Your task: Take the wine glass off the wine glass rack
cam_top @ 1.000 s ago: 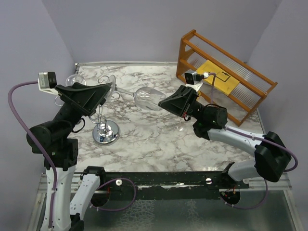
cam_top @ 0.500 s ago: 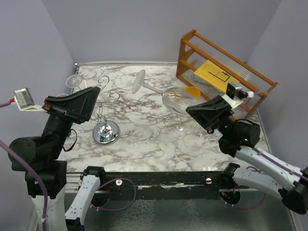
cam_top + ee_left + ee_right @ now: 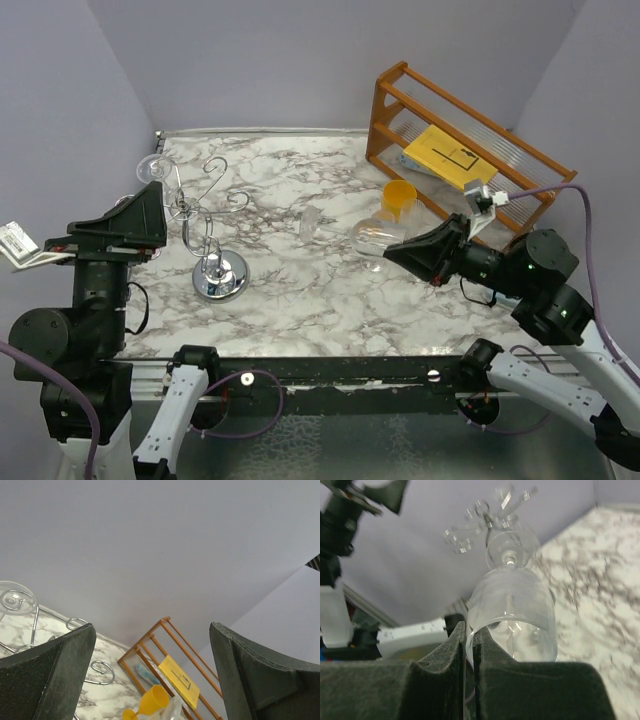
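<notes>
The clear wine glass (image 3: 368, 238) hangs tilted over the middle of the marble table, its foot (image 3: 312, 225) pointing left, well apart from the rack. My right gripper (image 3: 392, 250) is shut on it: in the right wrist view the two fingers pinch the rim of the wine glass (image 3: 512, 610) between them at the right gripper (image 3: 469, 639). The wine glass rack (image 3: 205, 215), silvery wire curls on a chrome base (image 3: 220, 276), stands at the left. Beside it, raised, my left gripper (image 3: 150, 205) is open; the left wrist view shows nothing between the left gripper (image 3: 150, 675) fingers.
A second clear glass (image 3: 153, 168) still hangs on the rack's far-left curl; its foot (image 3: 15, 597) shows in the left wrist view. An orange-brown wooden shelf rack (image 3: 470, 160) with a yellow card (image 3: 450, 155) stands back right. A yellow cup (image 3: 399, 195) sits before it.
My right arm carried the wine glass away from my left gripper, to the right and lower. My left gripper opened wide and pulled back leftwards from the rack.
</notes>
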Robot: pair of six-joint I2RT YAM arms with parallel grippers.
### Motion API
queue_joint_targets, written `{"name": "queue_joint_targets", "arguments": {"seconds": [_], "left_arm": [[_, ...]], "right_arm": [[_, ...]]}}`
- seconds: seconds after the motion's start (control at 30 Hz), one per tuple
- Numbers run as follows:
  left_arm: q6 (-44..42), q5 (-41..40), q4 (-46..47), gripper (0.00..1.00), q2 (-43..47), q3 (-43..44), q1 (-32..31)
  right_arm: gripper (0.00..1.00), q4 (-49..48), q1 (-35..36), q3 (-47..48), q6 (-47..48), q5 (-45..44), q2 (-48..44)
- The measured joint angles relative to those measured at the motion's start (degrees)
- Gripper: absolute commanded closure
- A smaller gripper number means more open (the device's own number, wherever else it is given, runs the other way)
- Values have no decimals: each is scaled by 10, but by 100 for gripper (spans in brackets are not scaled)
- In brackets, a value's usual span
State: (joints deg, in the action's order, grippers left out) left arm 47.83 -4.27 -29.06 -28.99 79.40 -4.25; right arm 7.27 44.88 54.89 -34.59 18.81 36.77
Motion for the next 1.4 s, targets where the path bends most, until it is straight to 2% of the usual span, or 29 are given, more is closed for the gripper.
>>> {"name": "queue_joint_targets", "arguments": {"seconds": [0.13,0.4,0.6,1.03,1.4], "left_arm": [[-16,-12,1,1,-4,-2,0],[-44,-24,2,1,-7,-3,0],[-57,-31,0,1,-7,10,0],[-70,-45,-15,1,7,22,-10],[-85,-59,-17,1,14,22,-21]], "right_arm": [[99,217,0,47,49,10,14],[99,422,0,109,55,7,65],[99,543,0,160,28,-73,189],[99,656,0,263,24,-229,399],[99,659,-4,281,74,-265,469]]}}
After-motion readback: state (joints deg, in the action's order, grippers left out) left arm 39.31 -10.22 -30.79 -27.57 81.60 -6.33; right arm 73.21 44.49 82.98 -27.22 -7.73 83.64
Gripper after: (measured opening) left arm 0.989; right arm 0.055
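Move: The clear wine glass is already pinched by its rim in the right hand, foot pointing left. Its standing spot lies about 9 cm ahead of this hand, 7 cm to the right and 42 cm below. Behind that spot stand a large clear glass, 17 cm ahead and 3 cm right, a second clear glass, 13 cm ahead and 13 cm right, and the yellow glass, 25 cm ahead and 6 cm right. From the left hand the spot is roughly 7 cm ahead, 42 cm right. The wine glass, kept pinched at its rim by the shut right fingers, is swung upright and lowered some 23 cm towards the gap before the standing glasses; the hand drifts back and right at first, then forward, as the wrist turns nearly 90 degrees from pointing left to pointing down. The empty left hand, still open, eases slightly back and left. ##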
